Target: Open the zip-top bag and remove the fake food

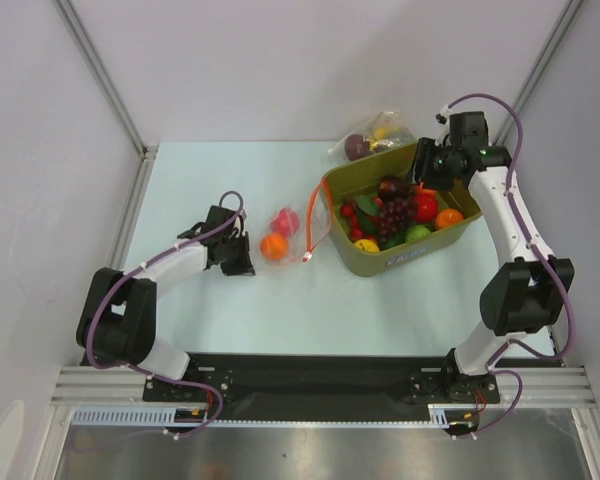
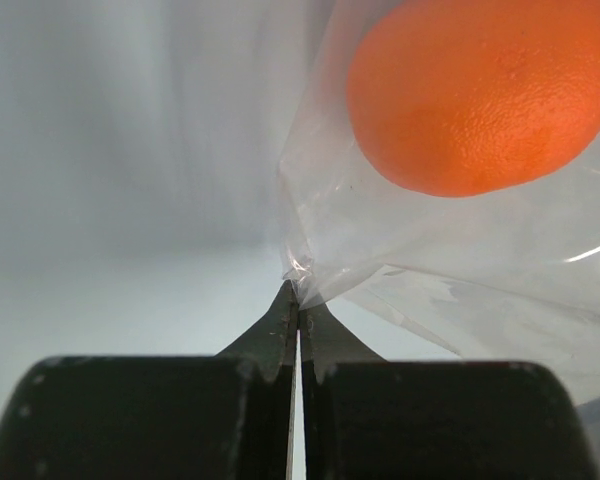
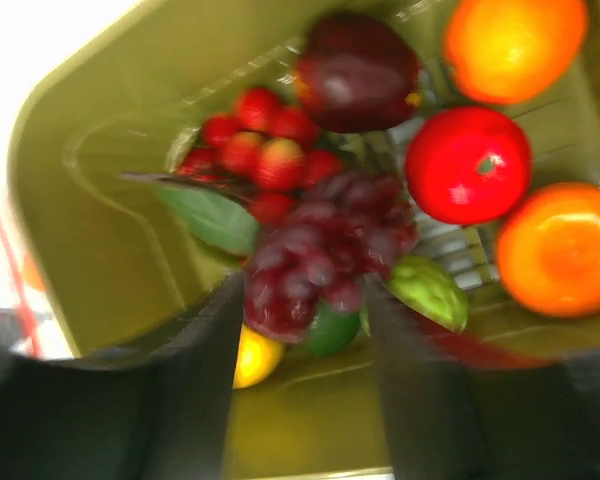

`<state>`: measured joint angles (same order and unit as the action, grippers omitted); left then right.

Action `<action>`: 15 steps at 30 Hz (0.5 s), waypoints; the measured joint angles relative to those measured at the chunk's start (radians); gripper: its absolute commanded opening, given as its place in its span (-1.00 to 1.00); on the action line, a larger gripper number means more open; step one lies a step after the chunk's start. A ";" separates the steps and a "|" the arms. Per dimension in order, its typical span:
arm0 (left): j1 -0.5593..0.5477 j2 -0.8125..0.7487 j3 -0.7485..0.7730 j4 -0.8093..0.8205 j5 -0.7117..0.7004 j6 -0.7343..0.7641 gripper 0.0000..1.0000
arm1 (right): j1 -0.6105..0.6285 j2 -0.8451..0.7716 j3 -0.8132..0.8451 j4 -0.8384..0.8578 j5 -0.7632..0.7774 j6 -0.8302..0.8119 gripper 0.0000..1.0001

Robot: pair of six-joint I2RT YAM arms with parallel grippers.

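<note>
The zip-top bag (image 1: 298, 232) lies mid-table, clear, with its red-orange zip strip (image 1: 318, 222) facing the bin. An orange fruit (image 1: 273, 246) and a pinkish-red one (image 1: 285, 221) are inside it. My left gripper (image 1: 248, 257) is shut on the bag's near corner; the left wrist view shows the plastic (image 2: 430, 260) pinched at the fingertips (image 2: 298, 290), with the orange fruit (image 2: 480, 95) behind it. My right gripper (image 1: 427, 172) hovers over the olive bin (image 1: 400, 262), jaws open. The grape bunch (image 3: 325, 250) is seen blurred between them (image 3: 305, 290), beside a red apple (image 3: 467, 165) and a maroon fruit (image 3: 358, 72).
The bin (image 3: 100, 200) also holds an orange (image 1: 448, 218), a lime (image 1: 417, 233), a lemon (image 1: 366, 245) and small round red fruits (image 1: 352, 215). A second clear bag (image 1: 375, 135) with dark and yellow fruit lies behind the bin by the back wall. White walls close in the table.
</note>
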<state>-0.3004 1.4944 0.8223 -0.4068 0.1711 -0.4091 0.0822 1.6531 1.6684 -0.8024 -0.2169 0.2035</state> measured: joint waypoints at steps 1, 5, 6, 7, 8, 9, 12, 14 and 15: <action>0.000 0.000 0.003 0.000 0.000 0.000 -0.99 | -0.002 0.011 -0.001 -0.005 0.010 -0.008 0.24; 0.000 0.000 0.016 0.001 0.001 0.003 -0.99 | -0.008 0.028 -0.002 -0.019 0.041 -0.029 0.36; 0.000 0.000 0.017 0.001 0.002 0.003 -0.99 | -0.008 0.028 0.002 -0.025 0.047 -0.031 0.39; 0.000 0.000 0.018 0.001 0.002 0.003 -0.99 | -0.008 0.028 0.007 -0.031 0.052 -0.032 0.40; 0.000 0.000 0.018 0.001 0.005 0.003 -0.99 | -0.008 0.028 0.015 -0.035 0.056 -0.034 0.40; 0.000 0.000 0.018 0.000 0.008 0.005 -0.99 | -0.008 0.028 0.026 -0.039 0.060 -0.035 0.42; 0.000 0.000 0.018 0.000 0.013 0.012 -0.99 | -0.008 0.028 0.062 -0.035 0.063 -0.035 0.47; 0.000 0.000 0.019 -0.001 0.016 0.018 -0.99 | -0.008 0.024 0.076 -0.021 0.053 -0.032 0.45; 0.000 0.000 0.020 -0.001 0.016 0.019 -0.99 | -0.008 0.020 0.077 -0.012 0.041 -0.029 0.42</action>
<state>-0.3004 1.4948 0.8421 -0.4076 0.1871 -0.3904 0.0742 1.6733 1.7454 -0.8146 -0.1757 0.1745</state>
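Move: The bunch of grapes is over the pile in the green box, almost straight under the half-open right fingers: some 13 cm below, about 1 cm back and 1 cm left. Deeper in the box, roughly 18 cm below the hand, the dark plum lies 6 cm ahead and 2 cm left, the red apple 6 cm right and 1 cm ahead, the red berries level and 8 cm left. From the left hand, the grapes are about 35 cm right and 12 cm ahead. The right hand finishes letting the grapes go into the box: its fingers, already half open, spread to about three-quarters while it dips some 1.5 cm towards the pile with a slight drift right, then turns and lifts about 3.5 cm, easing forward, up and away from the food. The left hand stays almost in place beside the bag, its shut fingers still pinching the clear plastic corner next to the orange. ##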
